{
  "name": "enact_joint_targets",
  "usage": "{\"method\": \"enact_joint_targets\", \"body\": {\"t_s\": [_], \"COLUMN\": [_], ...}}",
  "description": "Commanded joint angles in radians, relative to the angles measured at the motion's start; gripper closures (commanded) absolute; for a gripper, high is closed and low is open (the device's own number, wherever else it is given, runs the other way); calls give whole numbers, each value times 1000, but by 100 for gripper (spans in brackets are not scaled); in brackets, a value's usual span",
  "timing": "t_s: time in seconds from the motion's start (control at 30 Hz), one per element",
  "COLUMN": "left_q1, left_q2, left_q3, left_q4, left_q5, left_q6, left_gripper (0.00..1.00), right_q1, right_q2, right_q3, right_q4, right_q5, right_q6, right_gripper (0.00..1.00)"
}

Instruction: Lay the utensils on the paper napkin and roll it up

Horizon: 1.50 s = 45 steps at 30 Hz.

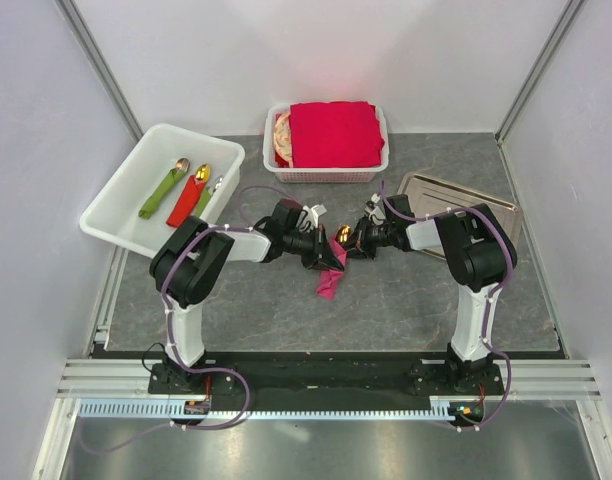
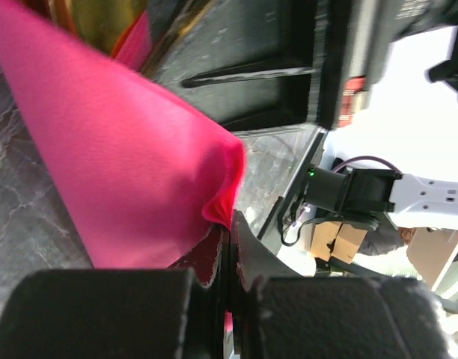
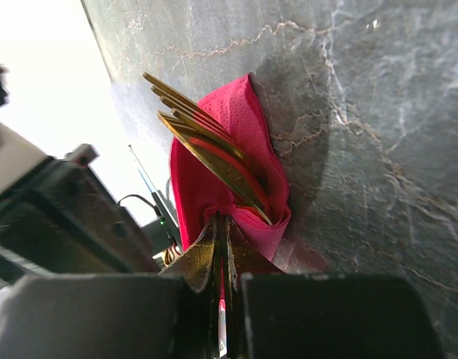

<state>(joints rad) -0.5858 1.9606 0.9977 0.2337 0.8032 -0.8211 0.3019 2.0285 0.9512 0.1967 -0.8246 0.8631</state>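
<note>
The magenta-pink paper napkin (image 1: 330,277) rests between my two grippers on the middle of the table, wrapped loosely round the gold utensils (image 3: 214,153). A gold spoon bowl (image 1: 343,235) sticks out at its top. My left gripper (image 1: 320,253) is shut on an edge of the napkin (image 2: 139,172). My right gripper (image 1: 354,246) is shut on the napkin's other edge (image 3: 236,217), with the gold fork tines and blade just beyond its fingertips. The napkin's lower end lies on the table.
A white tub (image 1: 126,195) at the back left holds gold spoons in green and red napkin bundles. A white basket (image 1: 378,160) at the back centre holds a stack of red napkins. A metal tray (image 1: 436,192) lies at the back right.
</note>
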Motion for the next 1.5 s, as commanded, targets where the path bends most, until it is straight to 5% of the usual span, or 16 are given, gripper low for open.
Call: {"method": "enact_joint_targets", "body": {"t_s": [0.0, 0.63, 1.27, 1.47], "left_q1": [-11, -5, 9, 6], "left_q2": [43, 119, 118, 112], "left_q3": [-22, -41, -45, -33], "left_q4": [58, -10, -47, -63], "left_q5": [-12, -78, -108, -119], "left_q6": [-29, -43, -24, 0], "left_gripper": [98, 98, 98, 98], "right_q1": [5, 6, -23, -26], "right_q2": [62, 1, -117, -145], "right_q3": [-43, 58, 242, 219], "right_q4": [-167, -281, -539, -482], "right_q5": [262, 239, 156, 99], "right_q6": [-90, -187, -305, -277], "right_gripper": [100, 100, 78, 51]}}
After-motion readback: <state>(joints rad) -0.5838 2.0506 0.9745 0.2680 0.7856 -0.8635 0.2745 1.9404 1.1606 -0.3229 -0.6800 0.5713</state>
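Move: The left gripper already pinches the raised edge of the napkin; the middle of the roll it goes down to lies about 4 cm below it, some 1 cm back and 1 cm to its left. The utensils' heads stick out about 6 cm ahead of it, 1 cm to the right and 3 cm lower. The right gripper, shut at the roll's far right side, has the roll's middle about 3 cm back and 3 cm to its left, at its own height, and the utensils' heads about 3 cm ahead and 1 cm left. Bring the left gripper down about 4 cm with the napkin edge still pinched, easing slightly back, to lay it over the roll, then hold it there. Once it is down, open the right fingers part-way, let go of the napkin and back off some 3 cm to the right, rising about 2 cm while the wrist rolls roughly 15 degrees, its left side dipping. ##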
